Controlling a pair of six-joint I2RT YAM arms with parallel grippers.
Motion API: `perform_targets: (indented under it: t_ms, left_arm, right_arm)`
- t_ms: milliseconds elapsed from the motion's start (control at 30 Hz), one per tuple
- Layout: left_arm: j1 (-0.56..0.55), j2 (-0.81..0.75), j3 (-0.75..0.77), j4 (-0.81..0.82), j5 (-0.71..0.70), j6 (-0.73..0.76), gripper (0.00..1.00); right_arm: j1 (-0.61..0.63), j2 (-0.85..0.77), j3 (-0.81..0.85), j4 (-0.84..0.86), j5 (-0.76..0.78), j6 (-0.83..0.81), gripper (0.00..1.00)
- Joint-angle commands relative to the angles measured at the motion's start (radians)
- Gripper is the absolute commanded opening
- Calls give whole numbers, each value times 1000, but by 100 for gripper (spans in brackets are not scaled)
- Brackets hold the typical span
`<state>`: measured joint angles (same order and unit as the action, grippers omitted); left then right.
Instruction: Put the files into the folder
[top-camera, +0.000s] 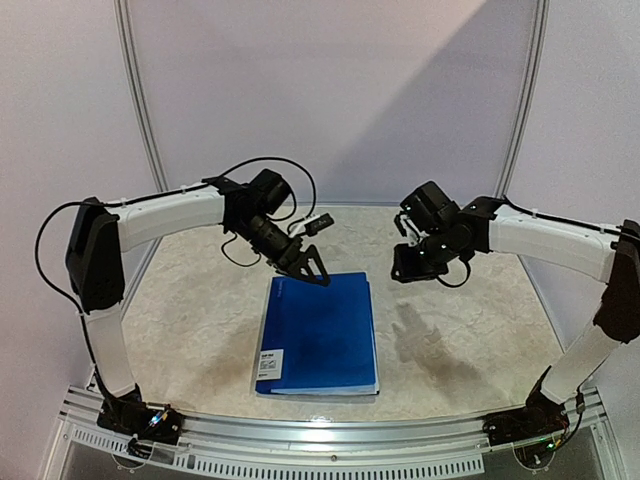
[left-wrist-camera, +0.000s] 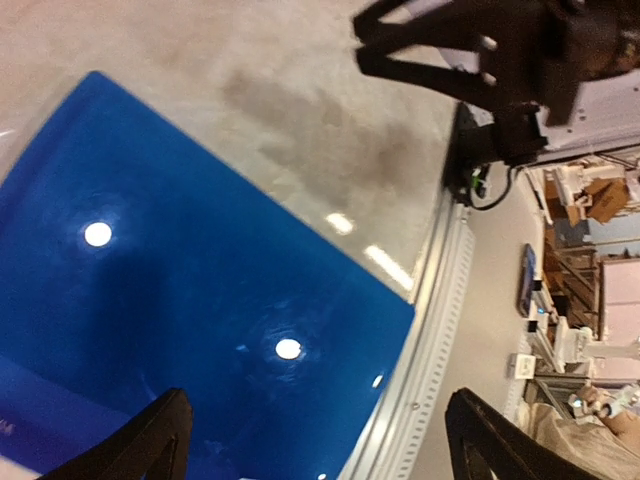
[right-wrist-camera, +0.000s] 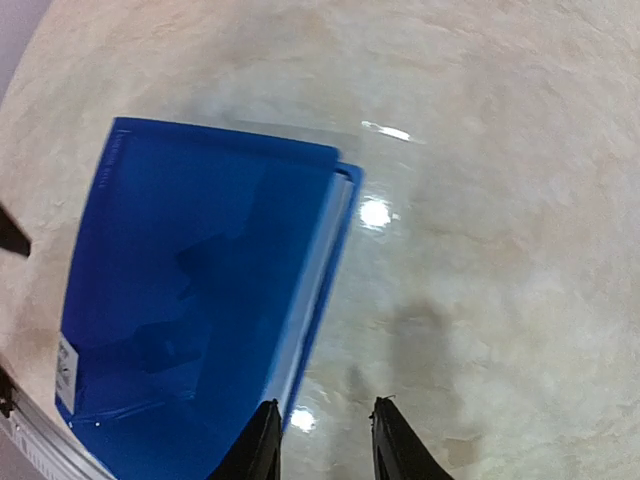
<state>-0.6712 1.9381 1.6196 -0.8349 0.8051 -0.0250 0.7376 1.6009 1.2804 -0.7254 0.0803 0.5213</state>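
The blue folder (top-camera: 320, 335) lies shut and flat on the table, with its white label (top-camera: 270, 362) at the near left corner. It fills the lower left of the left wrist view (left-wrist-camera: 200, 300) and shows in the right wrist view (right-wrist-camera: 200, 290), where a pale strip runs between its covers along the right edge. The files are hidden. My left gripper (top-camera: 308, 268) hangs above the folder's far edge, open with nothing in it (left-wrist-camera: 318, 400). My right gripper (top-camera: 405, 268) hovers to the right of the folder, above bare table, open with a narrow empty gap (right-wrist-camera: 325, 403).
A perforated aluminium rail (top-camera: 320, 435) runs along the table's near edge, close to the folder's near side (left-wrist-camera: 440, 300). White walls and thin metal posts (top-camera: 140, 110) close in the back and sides. Marbled beige tabletop (top-camera: 450, 340) lies right of the folder.
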Motion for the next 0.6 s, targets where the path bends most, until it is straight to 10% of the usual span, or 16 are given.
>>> perform_targets:
  t_ms: [0,567]
  left_arm:
    - [76,-105,-70,-133,-196,150,87]
    - [561,-253,-386,-42,-219,298,87]
  right_arm:
    - [73,38,8,165,-131,-56,32]
    - [75,226,-67,265,-169,24,34]
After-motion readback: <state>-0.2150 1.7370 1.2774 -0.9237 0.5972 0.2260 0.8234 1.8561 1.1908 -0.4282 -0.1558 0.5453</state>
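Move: The closed folder's middle lies about 20 cm to the right hand's left, 4 cm back and roughly 13 cm below it; its right edge is only some 6 cm to that hand's left, also 4 cm back. The white label on the cover sits about 12 cm left of the folder's middle and 9 cm nearer the bases. From the left hand, the folder's middle is about 2 cm back, neither left nor right, some 15 cm below. With its fingers held part-open, the right hand swings about 8 cm left to come in over the cover near the folder's right edge, then sinks some 11 cm and eases back a little, ending close above the cover; whether the tips touch can't be seen. Meanwhile the left hand, wide open, clears the folder to its own left by about 20 cm, turning counter-clockwise, sinking as it goes and edging forward at the end. ##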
